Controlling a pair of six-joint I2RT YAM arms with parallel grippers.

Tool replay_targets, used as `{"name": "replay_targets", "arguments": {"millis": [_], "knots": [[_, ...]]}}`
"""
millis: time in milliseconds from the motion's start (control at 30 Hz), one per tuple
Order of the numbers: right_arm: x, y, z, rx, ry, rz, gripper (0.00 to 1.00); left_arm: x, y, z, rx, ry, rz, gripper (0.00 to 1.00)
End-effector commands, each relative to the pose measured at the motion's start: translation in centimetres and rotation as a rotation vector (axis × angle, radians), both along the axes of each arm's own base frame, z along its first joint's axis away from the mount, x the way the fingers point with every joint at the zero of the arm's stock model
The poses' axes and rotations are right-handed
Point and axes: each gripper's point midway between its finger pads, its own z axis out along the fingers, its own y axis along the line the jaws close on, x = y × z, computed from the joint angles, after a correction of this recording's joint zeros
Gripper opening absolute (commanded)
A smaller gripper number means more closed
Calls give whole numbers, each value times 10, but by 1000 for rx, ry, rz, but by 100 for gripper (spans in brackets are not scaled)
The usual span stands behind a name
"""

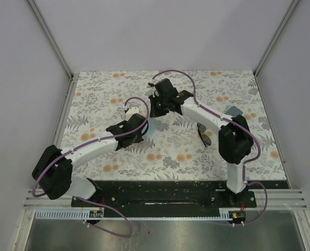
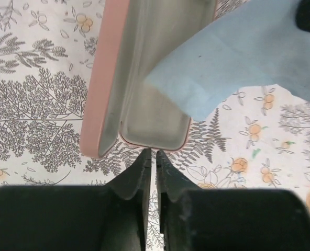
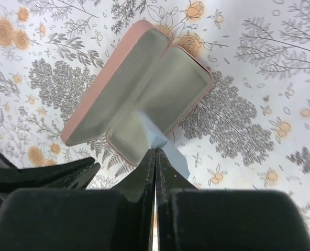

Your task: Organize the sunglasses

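A dark-lensed pair of sunglasses lies folded on the floral tablecloth, just left of my right arm's elbow. An open pink case lies empty under both grippers, its rim close ahead of my left gripper. My right gripper is shut on a light blue cloth, which hangs over the open case. My left gripper sits at the case's near end. Only a narrow slit shows between its jaws, with nothing in it. Its fingers show at the left of the right wrist view.
A blue-grey object peeks out behind my right arm at the right. Both arms reach toward the table's middle and cover the case from above. Grey walls close in the table on three sides.
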Motion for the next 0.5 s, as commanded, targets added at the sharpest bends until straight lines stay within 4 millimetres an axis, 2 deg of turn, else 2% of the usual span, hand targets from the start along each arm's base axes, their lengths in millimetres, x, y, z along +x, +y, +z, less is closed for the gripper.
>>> {"name": "replay_targets", "arguments": {"millis": [0,100,200,300,467], "knots": [[-4,-40,25,-1,17,-117,0,-1,-6,25,-68,-67,-56,18],[-12,-71,13,-18,80,-184,0,1,-13,34,-86,-95,-105,25],[-20,-102,-2,-35,136,-253,0,4,-29,36,-110,-99,-190,34],[-23,-139,-20,-62,186,-345,0,14,-45,37,-114,-91,-243,34],[-25,-195,-51,-115,231,-495,0,36,-80,21,-111,-60,-344,34]]}}
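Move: The right hand, shut on a corner of the blue cloth, has the sunglasses about 25 cm to its right, roughly level ahead and 11 below. The open case lies below, some 7 cm left and 2 ahead; the grey case sits about 13 cm right of the sunglasses and 10 farther out. From the left hand, the open case's middle is roughly 10 cm ahead, 2 left and 6 below. Right hand, still pinching the cloth, sweeps 16 cm right towards the sunglasses, finally sinking; left opens, drifting right. ##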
